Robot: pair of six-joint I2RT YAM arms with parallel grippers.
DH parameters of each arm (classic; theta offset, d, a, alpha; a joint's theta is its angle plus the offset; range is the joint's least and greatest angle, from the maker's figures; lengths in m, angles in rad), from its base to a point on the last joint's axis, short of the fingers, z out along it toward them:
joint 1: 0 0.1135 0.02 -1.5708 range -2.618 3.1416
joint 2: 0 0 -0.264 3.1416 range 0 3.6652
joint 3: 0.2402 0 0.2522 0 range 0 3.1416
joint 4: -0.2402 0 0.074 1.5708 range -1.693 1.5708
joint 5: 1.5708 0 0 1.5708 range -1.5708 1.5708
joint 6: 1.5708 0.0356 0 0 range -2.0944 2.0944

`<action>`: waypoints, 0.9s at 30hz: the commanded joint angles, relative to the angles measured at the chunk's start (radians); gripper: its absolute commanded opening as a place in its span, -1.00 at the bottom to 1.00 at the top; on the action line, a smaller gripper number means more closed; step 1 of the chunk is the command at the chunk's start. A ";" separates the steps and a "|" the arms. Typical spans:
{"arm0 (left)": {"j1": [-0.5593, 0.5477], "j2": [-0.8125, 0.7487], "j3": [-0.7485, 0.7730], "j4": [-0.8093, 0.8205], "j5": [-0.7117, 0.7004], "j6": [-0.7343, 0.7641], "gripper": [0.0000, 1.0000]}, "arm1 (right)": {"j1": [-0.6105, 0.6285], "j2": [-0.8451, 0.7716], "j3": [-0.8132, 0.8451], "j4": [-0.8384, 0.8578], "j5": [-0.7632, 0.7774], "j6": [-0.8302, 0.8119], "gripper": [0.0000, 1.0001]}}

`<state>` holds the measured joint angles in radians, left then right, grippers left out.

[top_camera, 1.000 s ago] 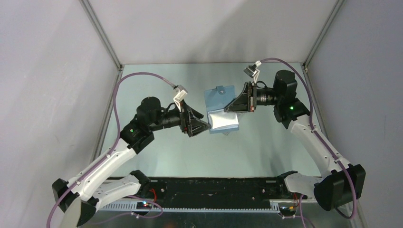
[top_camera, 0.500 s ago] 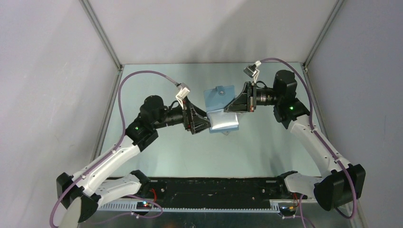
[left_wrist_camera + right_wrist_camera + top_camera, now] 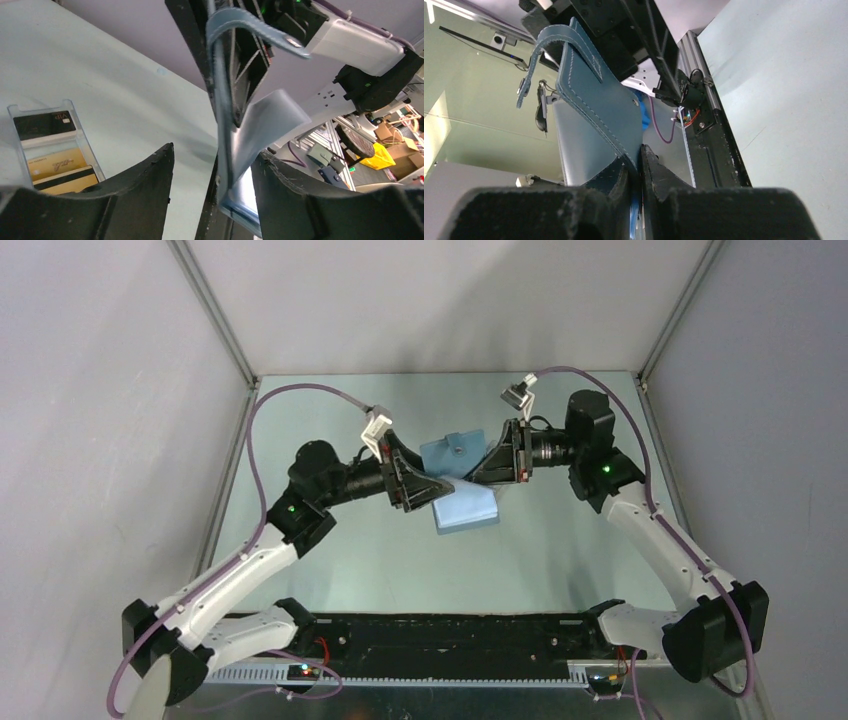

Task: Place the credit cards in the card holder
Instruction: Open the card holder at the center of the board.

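The blue card holder [image 3: 466,508] hangs open above the table between my two grippers. My right gripper [image 3: 480,474] is shut on its stitched cover [image 3: 594,100], pinching the lower edge. My left gripper [image 3: 438,492] is open, and the holder's edge [image 3: 223,110] with a clear inner sleeve [image 3: 267,122] stands between its fingers, close to the right finger [image 3: 280,180]. A wide gap remains at the left finger [image 3: 145,180]. The credit cards lie on the table in a clear tray: a black card [image 3: 44,124], a gold card [image 3: 52,162] and a striped one [image 3: 67,181].
The clear plastic tray [image 3: 84,142] lies on the table below my left gripper, seen clearly only in the left wrist view. A snap strap [image 3: 531,65] curls off the holder's top. Grey walls and metal frame posts [image 3: 215,315] close in the table.
My left gripper moved right and narrowed its jaws around the holder's edge. The holder swung, but its shiny inner sleeve still faces up. My right arm shifted slightly left.
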<state>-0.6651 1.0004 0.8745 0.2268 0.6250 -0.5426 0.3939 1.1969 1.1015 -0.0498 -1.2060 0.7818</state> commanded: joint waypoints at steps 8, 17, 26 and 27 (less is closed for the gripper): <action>0.001 0.029 -0.002 0.046 0.026 -0.045 0.15 | 0.000 -0.012 0.008 0.091 0.015 0.071 -0.64; -0.008 0.056 0.005 0.070 -0.011 -0.114 -0.99 | -0.008 -0.031 0.009 0.132 0.088 0.125 0.22; 0.007 0.050 0.010 0.116 -0.028 -0.270 -1.00 | -0.177 -0.128 0.000 -0.147 0.142 -0.121 0.98; 0.009 0.049 0.011 0.118 -0.021 -0.283 -1.00 | -0.188 -0.132 -0.011 -0.148 0.131 -0.129 0.98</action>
<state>-0.6670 1.0588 0.8745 0.2749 0.6048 -0.7380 0.2462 1.1088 1.0981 -0.1036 -1.0695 0.7712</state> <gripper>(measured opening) 0.025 0.983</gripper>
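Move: The opened card holder is still pinched in the right hand's fingers, its middle some 1 cm to that hand's left, level in height. From the left hand, whose open fingers straddle its near edge, the holder's middle is about 3 cm right and 1 cm ahead, level in height; the right gripper's fingertips are about 4 cm right and 1 cm ahead. The card tray lies on the table some 15 cm ahead of the left hand, 9 cm right and 22 cm below. The card holder changes hands in the air: the left hand dips a centimetre or so, eases about 1 cm right onto the holder and shuts its fingers on the edge, then tips slightly. The right fingers meanwhile open wide and let go, and that hand draws off about 5 cm, forward and to the right, rising a little and turning some 15 degrees clockwise. ##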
